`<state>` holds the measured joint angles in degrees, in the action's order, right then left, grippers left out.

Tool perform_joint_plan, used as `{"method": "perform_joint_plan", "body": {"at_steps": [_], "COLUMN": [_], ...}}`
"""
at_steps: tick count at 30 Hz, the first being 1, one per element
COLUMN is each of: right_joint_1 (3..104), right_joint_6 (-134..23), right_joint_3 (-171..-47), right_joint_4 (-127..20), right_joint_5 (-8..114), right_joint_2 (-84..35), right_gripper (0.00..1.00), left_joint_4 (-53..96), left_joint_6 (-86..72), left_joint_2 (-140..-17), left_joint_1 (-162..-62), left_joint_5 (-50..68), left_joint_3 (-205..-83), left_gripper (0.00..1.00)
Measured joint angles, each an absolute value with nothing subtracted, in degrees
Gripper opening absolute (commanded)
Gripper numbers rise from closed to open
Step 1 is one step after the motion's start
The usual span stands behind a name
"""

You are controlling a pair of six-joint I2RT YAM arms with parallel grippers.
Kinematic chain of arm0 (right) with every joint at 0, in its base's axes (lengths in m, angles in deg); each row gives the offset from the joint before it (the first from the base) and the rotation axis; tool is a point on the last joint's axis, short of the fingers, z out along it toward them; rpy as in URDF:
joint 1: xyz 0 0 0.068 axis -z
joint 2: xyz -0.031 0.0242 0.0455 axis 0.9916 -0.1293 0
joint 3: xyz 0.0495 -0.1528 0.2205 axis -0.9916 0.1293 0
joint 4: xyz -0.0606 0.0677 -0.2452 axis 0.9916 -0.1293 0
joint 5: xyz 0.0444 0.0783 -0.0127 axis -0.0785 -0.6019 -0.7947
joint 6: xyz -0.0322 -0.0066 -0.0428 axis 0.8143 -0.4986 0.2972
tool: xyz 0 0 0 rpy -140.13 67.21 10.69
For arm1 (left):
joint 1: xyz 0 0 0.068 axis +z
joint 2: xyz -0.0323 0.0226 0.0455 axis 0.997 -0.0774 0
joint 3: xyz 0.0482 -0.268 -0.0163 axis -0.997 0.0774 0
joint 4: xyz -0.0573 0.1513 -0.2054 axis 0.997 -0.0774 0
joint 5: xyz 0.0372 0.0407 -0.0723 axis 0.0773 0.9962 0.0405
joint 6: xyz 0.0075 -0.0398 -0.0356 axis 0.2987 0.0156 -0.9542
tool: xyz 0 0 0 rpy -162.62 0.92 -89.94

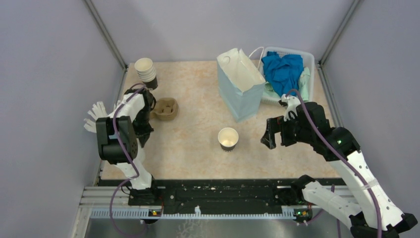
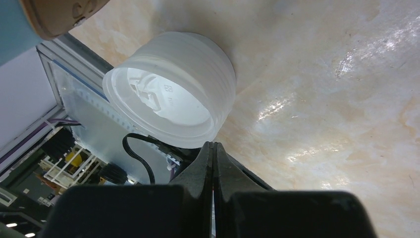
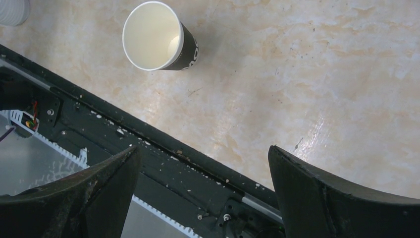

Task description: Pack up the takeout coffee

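Note:
The takeout coffee cup (image 1: 228, 138), dark brown outside and cream inside, stands upright and lidless in the middle of the table; it also shows in the right wrist view (image 3: 189, 49). My right gripper (image 1: 270, 136) hovers to its right, wide open (image 3: 205, 156) with nothing between its fingers. At the table's left edge lies a tilted stack of white lids (image 1: 95, 116). My left gripper (image 2: 214, 145) is shut, its tips empty and just short of the nearest white lid (image 2: 168, 96).
A pale blue paper bag (image 1: 240, 84) stands open behind the cup. A white basket (image 1: 309, 57) holding blue cloth sits at the back right. A stack of lidless cups (image 1: 146, 72) and a brown pulp cup carrier (image 1: 166, 108) are at the back left. The black rail (image 3: 163, 148) runs along the near edge.

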<state>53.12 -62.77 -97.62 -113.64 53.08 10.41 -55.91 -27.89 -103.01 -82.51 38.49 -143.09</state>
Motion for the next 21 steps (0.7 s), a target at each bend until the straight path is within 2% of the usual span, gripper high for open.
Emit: {"method": "perform_joint_plan", "body": {"at_steps": [5, 7, 21], "right_joint_1": [53.05, 53.05, 52.73], "right_joint_6": [-62.77, -62.77, -62.77], "right_joint_3": [-97.64, -97.62, -97.64], "right_joint_4": [-113.64, -113.64, -113.68], "right_joint_5": [53.08, 53.08, 53.11], "right_joint_2": [10.41, 10.41, 10.58], "right_gripper": [0.99, 0.99, 0.99], "left_joint_4": [-56.63, -56.91, -54.94], "left_joint_6": [-28.13, -28.15, -27.47], "left_joint_2": [-103.05, -103.34, -106.46], "left_joint_1": [-82.84, -82.89, -82.38], "left_joint_5": [38.92, 39.32, 41.0], "left_joint_3": [-143.85, -145.01, -146.63], "left_gripper": [0.26, 0.3, 0.33]}}
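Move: The left hand is shut and empty, just off the right side of the white lid stack, whose middle is some 4 cm to its left, 2 cm back and about 4 cm below. The light-blue straw holder stands roughly 11 cm left and 5 cm ahead of this hand, and the brown cup carrier about 17 cm ahead and 5 cm right. From the right hand, the lid stack is around 55 cm left, 3 cm ahead and 20 cm lower. No clear contact shows: the left hand parts its shut fingers to about a third open beside the rim on the lid stack's right side. Meanwhile it shifts about 2 cm forward and 1 cm left, rising slightly over the first half and then sinking again to about its starting height. The wrist hardly turns. ##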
